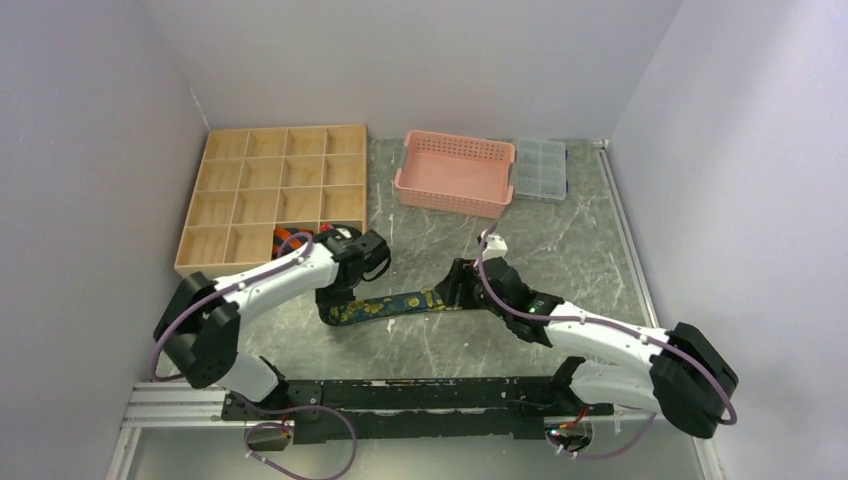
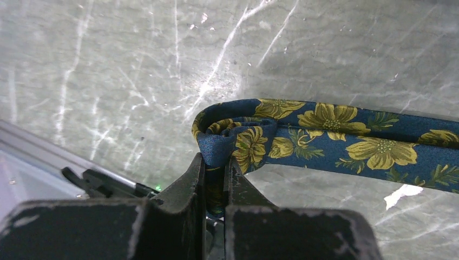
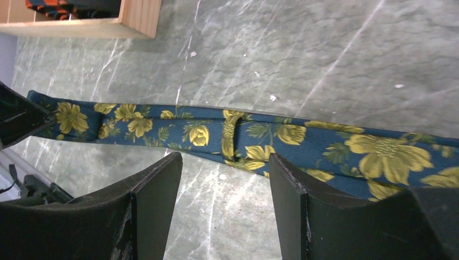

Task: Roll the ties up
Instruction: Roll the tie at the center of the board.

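A dark blue tie [image 1: 385, 304] with yellow-green flowers lies stretched across the marble table between my two arms. Its left end is curled into a small started roll [image 2: 230, 132], and my left gripper [image 2: 215, 162] is shut on that fabric. My right gripper [image 3: 224, 162] is open and hovers over the tie's wider stretch [image 3: 325, 143], with the fabric running across the gap between its fingers [image 3: 157, 189]. An orange-and-black striped tie [image 1: 290, 238] sits in a front compartment of the wooden box [image 1: 275, 190]. The left gripper's black body [image 3: 16, 116] shows at the tie's far end in the right wrist view.
A pink perforated basket [image 1: 455, 175] and a clear plastic organizer [image 1: 540, 168] stand at the back. The wooden box's corner [image 3: 135, 19] is close behind the tie. White walls close in both sides. A metal rail [image 1: 400, 395] runs along the near edge.
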`<state>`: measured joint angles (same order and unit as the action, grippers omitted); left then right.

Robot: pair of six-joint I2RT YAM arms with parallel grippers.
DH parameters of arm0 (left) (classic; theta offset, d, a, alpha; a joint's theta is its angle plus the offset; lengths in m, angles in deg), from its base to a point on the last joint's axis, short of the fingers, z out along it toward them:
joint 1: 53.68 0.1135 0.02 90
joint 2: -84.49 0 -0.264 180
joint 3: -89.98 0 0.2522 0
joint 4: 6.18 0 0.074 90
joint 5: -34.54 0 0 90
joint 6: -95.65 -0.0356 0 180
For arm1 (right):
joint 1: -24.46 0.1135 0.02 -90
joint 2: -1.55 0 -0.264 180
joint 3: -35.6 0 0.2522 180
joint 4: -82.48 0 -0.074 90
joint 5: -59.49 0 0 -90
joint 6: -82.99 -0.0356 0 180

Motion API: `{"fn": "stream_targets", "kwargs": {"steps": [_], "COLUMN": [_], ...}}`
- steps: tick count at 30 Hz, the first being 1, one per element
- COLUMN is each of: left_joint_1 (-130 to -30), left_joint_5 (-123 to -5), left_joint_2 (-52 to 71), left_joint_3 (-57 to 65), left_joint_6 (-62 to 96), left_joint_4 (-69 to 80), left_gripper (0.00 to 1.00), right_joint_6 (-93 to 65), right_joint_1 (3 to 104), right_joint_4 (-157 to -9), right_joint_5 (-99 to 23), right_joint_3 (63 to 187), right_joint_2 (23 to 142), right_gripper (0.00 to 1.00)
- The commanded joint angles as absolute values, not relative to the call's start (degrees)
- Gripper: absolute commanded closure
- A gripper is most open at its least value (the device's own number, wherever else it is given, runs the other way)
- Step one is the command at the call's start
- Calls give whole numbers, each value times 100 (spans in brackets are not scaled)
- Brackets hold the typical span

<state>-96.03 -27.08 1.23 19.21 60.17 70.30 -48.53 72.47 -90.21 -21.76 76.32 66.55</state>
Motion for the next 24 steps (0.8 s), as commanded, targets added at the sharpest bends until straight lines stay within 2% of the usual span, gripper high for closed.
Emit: {"fn": "stream_targets", "kwargs": {"steps": [1,13,24], "left_joint_1": [-9911,-10780,-11014], "left_joint_5": [-1972,-1571,-2289], "left_joint_2": [-445,-2445,-2869], "left_joint_3": [1260,-62,-207], "left_joint_6": [6397,7102,6420], "left_joint_4": [8068,8797,7709], "left_gripper": [97,97,97], "right_joint_6": [-4821,-4809,-4906], "right_joint_1": [7262,7261,7262], "right_joint_4": [-8733,-8140,-7965], "right_joint_5": [-1580,-1075,-924], "right_joint_3": [7406,7102,6854], "right_joint_2": [6082,5146,4696], "right_gripper": [36,35,34]}}
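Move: The left hand already pinches the tie's rolled left end. The flat stretch of strip it is headed for lies about 7 cm to its right, roughly level and some 5 cm below, and the yellow keeper loop about 20 cm to its right and 1 cm farther out, as low. The maple-leaf tie roll in the wooden box sits about 13 cm ahead and 2 cm right. For the open right hand, that stretch is around 17 cm left, 3 cm back and 7 cm below. Still pinching the roll, the left hand carries it to the right along the strip, roughly 6.5 cm. It lifts slightly first, then sinks to about 3 cm below its start while rolling some 20 degrees, fingertips swinging left. The right hand, staying open above the strip, retreats about 6 cm right ahead of it and turns slightly clockwise. ##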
